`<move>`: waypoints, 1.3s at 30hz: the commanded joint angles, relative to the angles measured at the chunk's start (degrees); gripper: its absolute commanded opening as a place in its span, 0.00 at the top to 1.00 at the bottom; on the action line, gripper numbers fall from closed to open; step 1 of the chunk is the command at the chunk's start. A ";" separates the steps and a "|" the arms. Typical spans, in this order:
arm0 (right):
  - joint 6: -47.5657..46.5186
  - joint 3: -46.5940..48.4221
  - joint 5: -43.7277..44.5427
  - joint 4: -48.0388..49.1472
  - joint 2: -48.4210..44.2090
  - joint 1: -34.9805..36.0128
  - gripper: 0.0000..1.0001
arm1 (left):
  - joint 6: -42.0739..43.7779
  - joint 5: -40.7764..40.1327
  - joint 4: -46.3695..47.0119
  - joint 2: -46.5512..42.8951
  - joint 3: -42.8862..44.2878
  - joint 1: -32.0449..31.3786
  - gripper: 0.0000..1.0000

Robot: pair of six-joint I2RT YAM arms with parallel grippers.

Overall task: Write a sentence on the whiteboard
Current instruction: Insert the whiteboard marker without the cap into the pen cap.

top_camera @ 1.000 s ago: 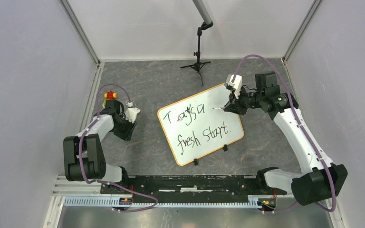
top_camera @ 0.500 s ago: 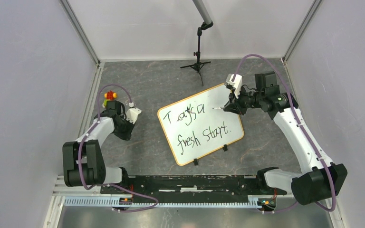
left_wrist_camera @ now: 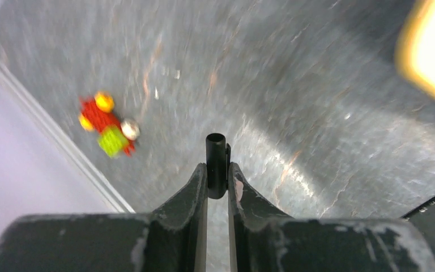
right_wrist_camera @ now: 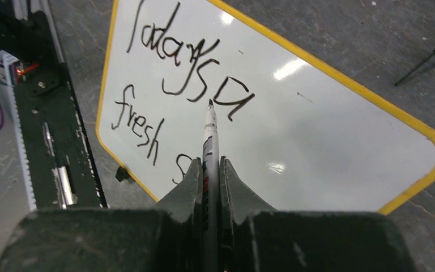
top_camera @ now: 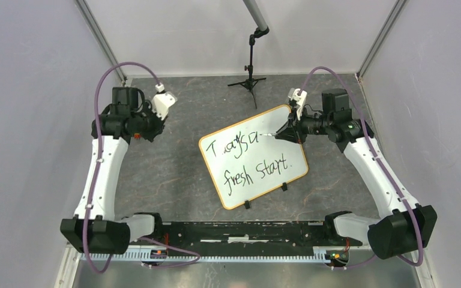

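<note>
The whiteboard (top_camera: 246, 192) lies flat mid-floor, white with a yellow rim, its corner also in the left wrist view (left_wrist_camera: 430, 51). The sentence (top_camera: 249, 159) runs in two black lines, roughly "Today's a fresh start" (right_wrist_camera: 187, 73). My right gripper (top_camera: 289, 132) (right_wrist_camera: 210, 167) is shut on a marker (right_wrist_camera: 210, 133), whose tip hovers above the board near the "a" ending the first line. My left gripper (top_camera: 149, 127) (left_wrist_camera: 217, 173) hangs above the floor left of the board, shut on a short black cap (left_wrist_camera: 217, 158).
A small red, yellow and green toy (left_wrist_camera: 106, 127) lies near the left wall. A black tripod stand (top_camera: 250, 78) stands behind the board. The black base rail (top_camera: 234, 231) runs along the near edge. Two black clip feet (top_camera: 284, 186) mark the board's near rim.
My left arm has risen from the floor by the toy and swung up and back, its jaws closing on the black cap. My right gripper has shifted slightly with the marker.
</note>
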 commanded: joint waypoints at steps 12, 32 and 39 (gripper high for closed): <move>17.37 -7.09 -20.43 16.54 -3.54 2.65 1.00 | 2.44 -1.95 -24.03 8.89 30.27 -42.43 0.98; 36.17 -12.24 -19.67 34.54 -5.39 10.87 1.00 | -0.63 -4.96 -20.94 13.78 30.17 -53.04 0.98; 36.30 -11.54 -19.09 34.56 -4.92 11.57 1.00 | -0.49 -4.85 -21.23 14.17 30.41 -54.48 0.98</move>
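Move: My left hand already grips the pen cap. The marker's bare tip, which it is going for, sits about 37 cm to its right, level in reach and height. The whiteboard's middle is some 36 cm right, 3 cm ahead and 20 cm below; the toy lies 12 cm left, 16 cm ahead, 19 cm below. From my right hand, which holds the marker, the pen cap is about 41 cm left, 3 cm ahead and slightly lower. I bring cap and marker together over the whiteboard, keeping both grips. My left hand sweeps about 23 cm right and 11 cm back towards the marker tip, arching up first and then settling partway down, while turning some 50 degrees clockwise. My right hand draws back and left with a slight rise, swinging the marker counter-clockwise and levelling it until it points left at the cap. ##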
